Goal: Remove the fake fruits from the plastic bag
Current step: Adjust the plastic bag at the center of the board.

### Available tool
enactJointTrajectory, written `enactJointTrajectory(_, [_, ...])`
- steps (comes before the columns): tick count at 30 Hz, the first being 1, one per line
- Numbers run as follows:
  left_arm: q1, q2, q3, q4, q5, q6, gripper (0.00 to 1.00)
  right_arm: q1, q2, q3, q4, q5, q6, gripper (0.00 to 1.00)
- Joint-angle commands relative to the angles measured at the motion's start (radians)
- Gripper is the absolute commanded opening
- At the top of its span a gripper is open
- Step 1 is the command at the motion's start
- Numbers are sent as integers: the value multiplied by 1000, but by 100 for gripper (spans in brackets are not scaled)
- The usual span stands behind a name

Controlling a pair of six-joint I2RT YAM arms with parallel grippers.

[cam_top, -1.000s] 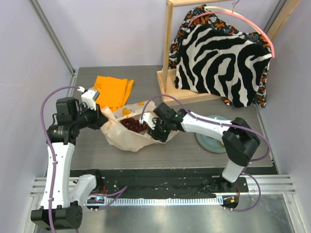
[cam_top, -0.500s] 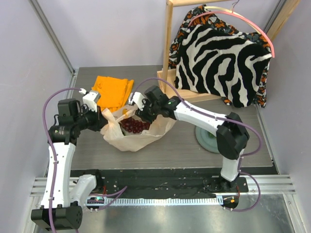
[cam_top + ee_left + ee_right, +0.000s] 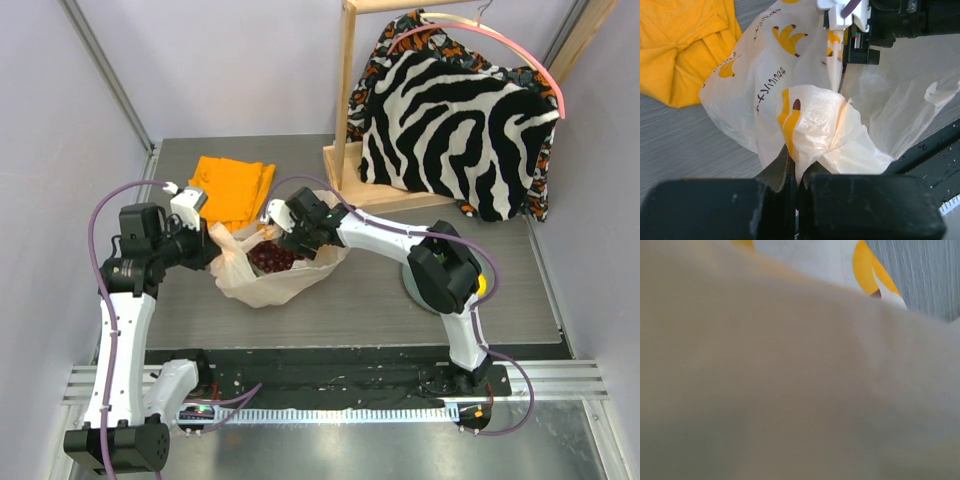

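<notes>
The plastic bag lies crumpled in the middle of the table with its mouth facing up. A bunch of dark red grapes shows inside it. My left gripper is shut on the bag's left handle, and the film is pinched between its fingers. My right gripper dips into the bag's mouth from the far rim, just above the grapes. Bag film blankets the right wrist view, so those jaws are hidden. A small yellow fruit peeks out behind the right arm's elbow.
A folded orange cloth lies just behind the bag, also at top left in the left wrist view. A wooden rack with a zebra-patterned garment stands at the back right. A pale green plate sits under the right arm.
My right arm swung from the bag's near right side round to its far rim and into the mouth. The bag stayed roughly in place, but its right side drew in a little. The left gripper kept its hold.
</notes>
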Motion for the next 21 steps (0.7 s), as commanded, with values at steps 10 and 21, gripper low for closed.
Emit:
enactJointTrajectory(10, [-3, 23, 25, 30, 1, 3, 0, -9, 47, 35, -99, 132, -91, 42])
enactJointTrajectory(21, [-3, 51, 64, 63, 9, -15, 0, -170, -148, 176, -25, -636, 261, 34])
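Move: Inside the plastic bag, the yellow fruit lies about 2 cm to the right of the right hand, 1 cm ahead and 4 cm below. The red grapes sit some 8 cm to the right hand's left, 2 cm back and 4 cm down; the orange cloth is around 16 cm left and 13 cm ahead of it, 6 cm lower. From the left hand, the fruit is roughly 20 cm right, 11 cm ahead and 20 cm down. Sinking about 3 cm into the plastic bag and a little right, the right hand half closes its wide-open fingers, apparently on the yellow fruit, then lifts quickly some 5 cm and swings back left. Its wrist first rolls left side down, then back by about 20 degrees with the left side rising. The left hand keeps the bag's near-left edge pinched, easing slightly forward. ##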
